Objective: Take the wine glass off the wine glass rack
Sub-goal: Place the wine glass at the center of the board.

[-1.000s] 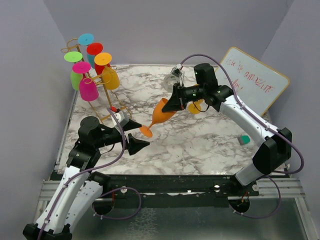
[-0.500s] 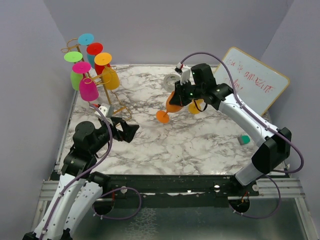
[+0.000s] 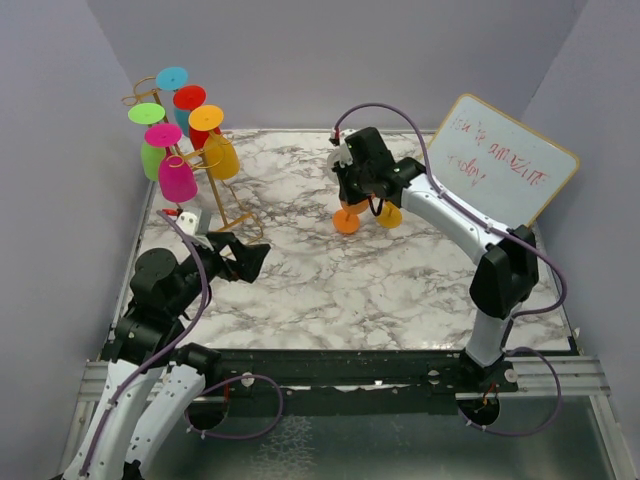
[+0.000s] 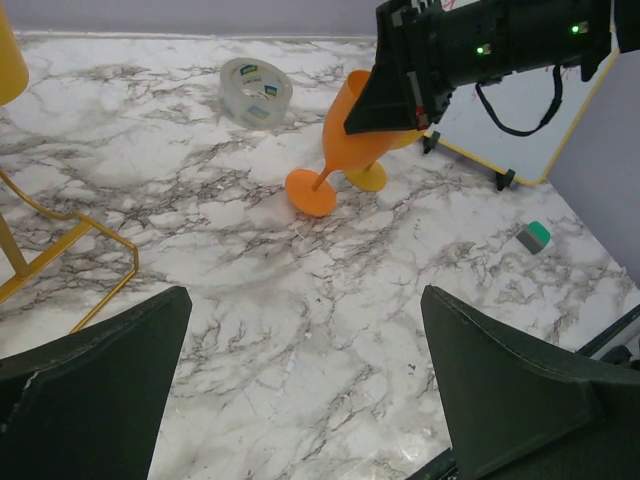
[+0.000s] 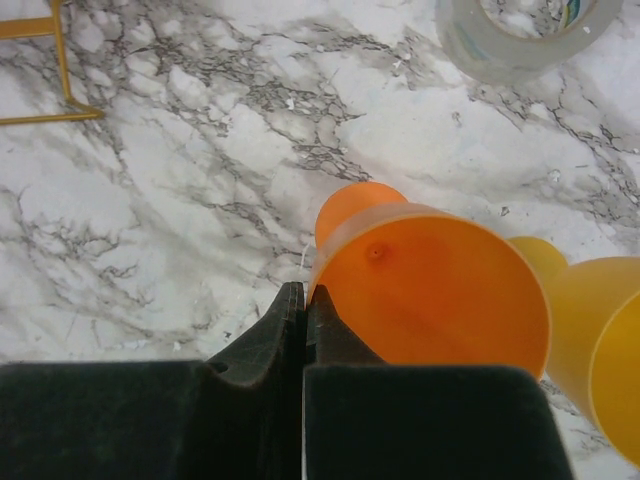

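Note:
The gold wire wine glass rack [image 3: 216, 192] stands at the back left with several coloured glasses hanging bowl-down from its arms. Its base shows in the left wrist view [image 4: 62, 256] and the right wrist view [image 5: 62, 62]. An orange wine glass [image 3: 347, 217] [image 4: 350, 128] [image 5: 440, 290] is off the rack and tilted over the marble at mid-back, its foot [image 4: 312, 192] low at the tabletop. My right gripper [image 3: 353, 192] [image 5: 303, 292] is shut on its rim. My left gripper [image 3: 252, 261] [image 4: 305, 293] hangs open with nothing in it, near the rack's base.
A yellow-orange glass [image 3: 391, 215] [image 4: 368, 176] [image 5: 590, 330] stands right beside the held one. A clear tape roll [image 4: 256, 90] [image 5: 525, 35] lies behind them. A whiteboard [image 3: 503, 165] leans at the back right, and a small green eraser [image 4: 533, 236] lies on the right.
My right arm has carried the orange glass back and to the right, lowering it beside the yellow-orange glass. My left arm has drawn back toward the left, still open.

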You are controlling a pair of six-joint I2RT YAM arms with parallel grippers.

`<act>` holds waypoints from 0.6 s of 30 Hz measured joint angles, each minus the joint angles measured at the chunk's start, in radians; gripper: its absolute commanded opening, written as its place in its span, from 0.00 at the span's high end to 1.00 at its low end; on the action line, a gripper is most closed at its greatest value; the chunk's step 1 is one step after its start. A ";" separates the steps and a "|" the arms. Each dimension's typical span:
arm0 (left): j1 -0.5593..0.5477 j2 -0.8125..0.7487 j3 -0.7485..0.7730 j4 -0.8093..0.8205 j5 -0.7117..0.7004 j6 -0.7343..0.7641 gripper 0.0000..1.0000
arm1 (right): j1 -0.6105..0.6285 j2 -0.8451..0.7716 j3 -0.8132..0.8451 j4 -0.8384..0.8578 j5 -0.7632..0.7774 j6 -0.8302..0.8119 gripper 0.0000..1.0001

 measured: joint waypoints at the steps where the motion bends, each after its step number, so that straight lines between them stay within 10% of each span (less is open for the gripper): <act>1: 0.000 0.000 0.008 -0.005 0.000 -0.002 0.01 | 0.000 0.018 0.014 -0.002 0.013 -0.002 0.99; 18: 0.000 0.098 0.104 -0.156 0.028 0.004 0.01 | 0.000 0.196 0.176 -0.014 0.128 0.018 0.99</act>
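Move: The shut right fingers already hold the orange wine glass by its rim. Its standing spot on the board is about 7 cm ahead of this hand, 2 cm to the right and 18 cm below. The yellow wine glass stands 5 cm ahead, 13 cm right and 10 cm below; the tape roll lies some 20 cm ahead, 1 cm right and 17 cm down. From the left hand, the spot is roughly 26 cm ahead, 21 cm right and 28 cm below. Carry the orange wine glass forward about 4.5 cm with the right gripper while lowering it some 2.5 cm, bringing it in on the left of the yellow glass and nearer the tape roll. Keep the pinch on the rim and the glass near upright, turning the wrist only about 5 degrees clockwise. ##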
